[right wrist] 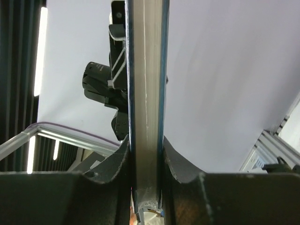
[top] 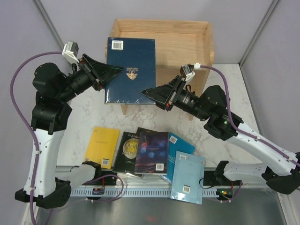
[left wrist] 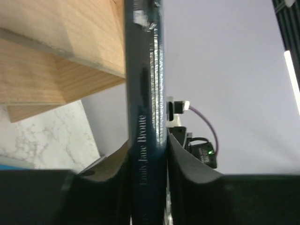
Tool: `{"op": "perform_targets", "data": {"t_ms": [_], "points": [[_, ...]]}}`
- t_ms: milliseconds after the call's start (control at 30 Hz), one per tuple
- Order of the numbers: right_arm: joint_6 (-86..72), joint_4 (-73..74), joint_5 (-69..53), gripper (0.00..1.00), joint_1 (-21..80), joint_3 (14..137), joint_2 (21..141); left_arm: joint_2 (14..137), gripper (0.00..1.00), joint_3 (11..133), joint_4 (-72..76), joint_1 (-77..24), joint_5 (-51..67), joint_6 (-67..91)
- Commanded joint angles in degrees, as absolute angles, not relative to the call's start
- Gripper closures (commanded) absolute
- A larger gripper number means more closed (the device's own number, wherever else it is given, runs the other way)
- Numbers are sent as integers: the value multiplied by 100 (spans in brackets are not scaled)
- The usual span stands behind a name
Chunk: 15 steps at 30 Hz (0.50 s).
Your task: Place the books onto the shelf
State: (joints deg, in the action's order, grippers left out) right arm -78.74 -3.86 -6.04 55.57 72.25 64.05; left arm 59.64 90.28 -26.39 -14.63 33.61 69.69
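A navy book (top: 131,65) with a gold crest hangs flat in the air in front of the wooden shelf (top: 187,42), held from both sides. My left gripper (top: 114,71) is shut on its spine edge; in the left wrist view the spine (left wrist: 146,93) runs up between the fingers (left wrist: 178,164). My right gripper (top: 149,93) is shut on the opposite lower corner; in the right wrist view the page edge (right wrist: 146,84) sits pinched between the fingers (right wrist: 117,164). More books lie on the table: yellow (top: 104,145), black with gold title (top: 125,151), dark purple (top: 152,152), teal (top: 182,143), light blue (top: 188,177).
The shelf's raised side rims (top: 209,44) stand behind and to the right of the held book. Its wood (left wrist: 56,47) fills the upper left of the left wrist view. The marble table (top: 225,89) ends at grey walls. A metal rail (top: 154,192) runs along the near edge.
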Motion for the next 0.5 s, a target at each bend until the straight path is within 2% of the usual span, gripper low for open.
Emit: {"op": "perform_targets", "data": {"t_ms": [0, 33, 100, 300, 467], "points": [[-7356, -633, -659, 100, 5275, 8077, 6469, 6204, 61, 10008, -3504, -1345, 4025, 5858], [-7374, -537, -711, 100, 5030, 8182, 6477, 6301, 45, 10254, -3890, -1249, 4017, 5627], [-7418, -344, -913, 100, 4669, 8418, 6547, 6495, 29, 10905, -4918, -1204, 3807, 5003], [-7146, 324, -1327, 100, 4228, 9219, 7101, 6329, 20, 11162, -6125, -1178, 3077, 4167], [-7198, 580, -1301, 100, 4122, 9536, 7505, 6144, 19, 11206, -6600, -1187, 2585, 3946]]}}
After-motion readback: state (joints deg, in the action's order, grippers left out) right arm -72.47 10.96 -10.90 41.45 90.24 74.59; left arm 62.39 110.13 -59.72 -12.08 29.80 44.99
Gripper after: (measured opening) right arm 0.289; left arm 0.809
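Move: Both hands hold the navy book, left hand on its left edge, right hand on its lower right. The middle of the upper shelf is about 30 cm ahead of the right hand, 4 cm to its right and 11 cm below; from the left hand, it is some 24 cm ahead, 18 cm right and 14 cm below. The purple book lies almost straight under the right hand, about 48 cm down, with the moon book 12 cm left of it at the same depth. The left hand opens its fingers wide and comes off the book's left edge, rising about 2 cm before backing away left and back by some 5 cm in all and dropping below its starting height, rolling about 20 degrees with its left side rising. The right hand keeps its pinch on the lower right of the book and alone carries the book some 9 cm forward towards the upper shelf, first lifting about 3 cm then sinking most of that again, while drifting slightly right and turning roughly 10 degrees clockwise with its left side dipping. ##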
